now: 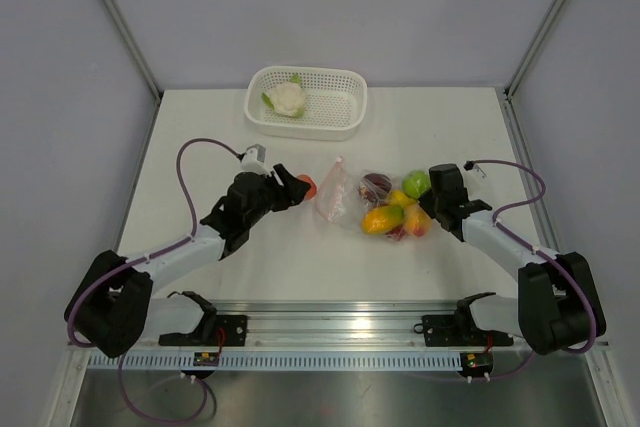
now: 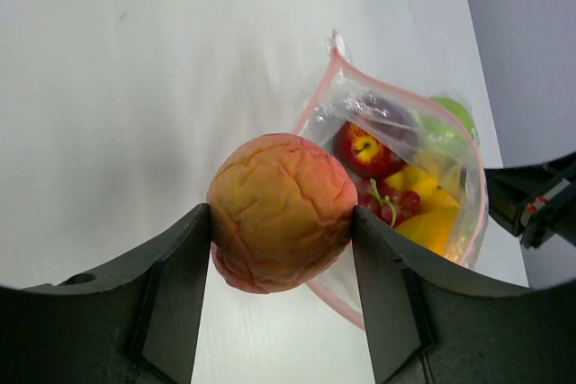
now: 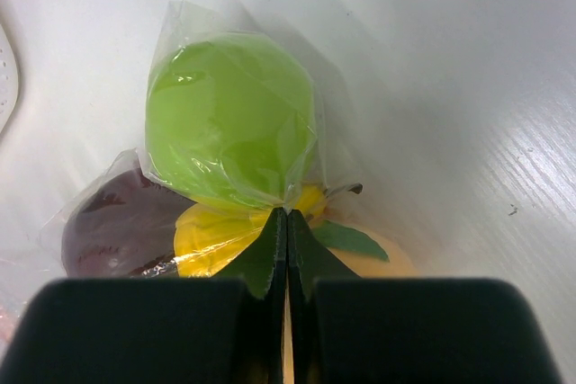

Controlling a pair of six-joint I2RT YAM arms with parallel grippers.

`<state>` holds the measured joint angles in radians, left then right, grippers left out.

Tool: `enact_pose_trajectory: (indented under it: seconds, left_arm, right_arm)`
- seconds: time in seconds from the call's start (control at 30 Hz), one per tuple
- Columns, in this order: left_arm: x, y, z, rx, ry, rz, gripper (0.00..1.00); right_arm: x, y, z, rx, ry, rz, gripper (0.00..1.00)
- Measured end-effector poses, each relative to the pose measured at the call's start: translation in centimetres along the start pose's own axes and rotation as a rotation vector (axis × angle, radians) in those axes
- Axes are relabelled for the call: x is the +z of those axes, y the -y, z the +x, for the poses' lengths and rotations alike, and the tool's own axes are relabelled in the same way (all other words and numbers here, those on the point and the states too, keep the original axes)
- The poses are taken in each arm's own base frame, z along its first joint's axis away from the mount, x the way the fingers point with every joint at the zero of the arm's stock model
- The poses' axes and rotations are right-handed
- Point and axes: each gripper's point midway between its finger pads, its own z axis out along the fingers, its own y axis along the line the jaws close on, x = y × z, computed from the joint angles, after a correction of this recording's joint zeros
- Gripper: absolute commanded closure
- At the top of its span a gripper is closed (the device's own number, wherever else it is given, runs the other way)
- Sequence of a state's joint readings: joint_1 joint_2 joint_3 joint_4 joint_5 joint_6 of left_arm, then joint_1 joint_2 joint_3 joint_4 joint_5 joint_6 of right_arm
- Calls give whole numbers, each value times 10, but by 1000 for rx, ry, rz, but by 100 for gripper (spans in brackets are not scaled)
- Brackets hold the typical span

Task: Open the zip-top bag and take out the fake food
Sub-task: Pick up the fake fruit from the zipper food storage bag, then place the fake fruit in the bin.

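The clear zip-top bag [image 1: 338, 193] lies at mid-table, its pink-edged mouth [image 2: 317, 107] open toward the left. Fake food fills it: a green apple [image 1: 416, 183], a dark red piece [image 1: 376, 185] and a yellow-orange fruit [image 1: 383, 218]. The left wrist view also shows a red apple [image 2: 364, 150] and grapes [image 2: 396, 200] inside. My left gripper [image 1: 300, 188] is shut on a wrinkled orange-pink peach [image 2: 281, 213], held just outside the mouth and above the table. My right gripper [image 3: 286, 215] is shut on a pinch of the bag's plastic [image 3: 306, 168] beside the green apple [image 3: 229, 119], at the bag's right end [image 1: 437, 209].
A white perforated basket [image 1: 352, 99] stands at the back of the table with a white cauliflower [image 1: 288, 98] in it. Grey walls close in the back and both sides. The arms' cables loop over the table near each arm.
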<state>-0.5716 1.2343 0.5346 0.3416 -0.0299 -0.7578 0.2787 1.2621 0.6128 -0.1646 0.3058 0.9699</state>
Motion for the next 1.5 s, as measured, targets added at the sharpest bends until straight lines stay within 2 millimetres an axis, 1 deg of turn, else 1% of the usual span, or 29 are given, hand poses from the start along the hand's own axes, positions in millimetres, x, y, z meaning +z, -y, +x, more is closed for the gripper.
enact_pose_trajectory:
  seconds: [0.07,0.13,0.2,0.27,0.3,0.37,0.43,0.47,0.57,0.7,0.83,0.93,1.03,1.1,1.27,1.37,1.43,1.5]
  left_arm:
    - [1,-4,-9,-7,25,-30,45]
    - [3,-5,-23,-13,52,-59,46]
    - [8,-2,-46,-21,98,-75,46]
    - [15,2,-74,-33,152,-85,46]
    - [19,5,-84,-37,169,-86,46]
    - [30,10,-109,-41,207,-91,46]
    - [43,12,-127,-41,234,-102,46]
    - [48,14,-134,-40,242,-105,46]
    - [76,10,-149,-39,255,-126,46]
    - [107,-8,-150,-43,234,-168,47]
    - [136,-34,-158,-55,234,-213,47]
    - [153,-50,-161,-79,243,-231,47]
    - [168,-61,-161,-121,257,-231,47]
    - [175,-66,-159,-146,262,-227,47]
    - [195,-69,-161,-194,283,-203,46]
    - [201,-71,-160,-209,285,-200,40]
    - [202,-71,-159,-216,286,-199,35]
    - [202,-71,-160,-219,288,-197,32]
  right_arm:
    - [0,0,0,0,0,-1,99]
    - [0,0,0,0,0,-1,99]
    - [0,0,0,0,0,-1,99]
    - [0,0,0,-1,0,-1,99]
    - [0,0,0,-1,0,-2,99]
    - [0,0,0,-1,0,-2,99]
    - [0,0,0,-1,0,-2,99]
    - [0,0,0,-1,-1,-2,99]
    - [0,-2,1,-3,-5,-8,99]
    - [0,-3,1,-3,-6,-12,99]
    - [0,-2,1,-3,-6,-12,100]
    - [0,-2,1,-3,-7,-13,100]
    - [0,-3,1,-2,-8,-15,100]
    - [0,-3,2,-2,-11,-17,100]
    - [-1,-5,4,-2,-21,-25,100]
    - [-1,-5,4,-2,-25,-28,100]
    - [-1,-5,4,-2,-25,-28,100]
    - [-1,-5,4,-2,-25,-28,100]
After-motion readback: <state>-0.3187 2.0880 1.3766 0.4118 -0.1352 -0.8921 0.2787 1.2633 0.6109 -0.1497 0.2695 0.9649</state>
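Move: Some 32 cm ahead of the left hand, barely 1 cm to its left and about 9 cm lower, is the middle of the white basket where the held peach is to go. The cauliflower sits inside it, around 33 cm ahead, 5 cm left and 8 cm below; the open zip-top bag lies 14 cm to the hand's right, 1 cm ahead and 11 cm down. From the right hand the basket is roughly 30 cm ahead, 25 cm left and 2 cm lower. Carrying the peach, still gripped between its fingertips, the left hand swings forward some 27 cm and slightly left, away from the bag. It arches about 8 cm up on the way, then sinks back to its starting height over the near part of the basket, turning about 20 degrees counter-clockwise and easing to a stop beside the cauliflower with the fingers hardly opened. ##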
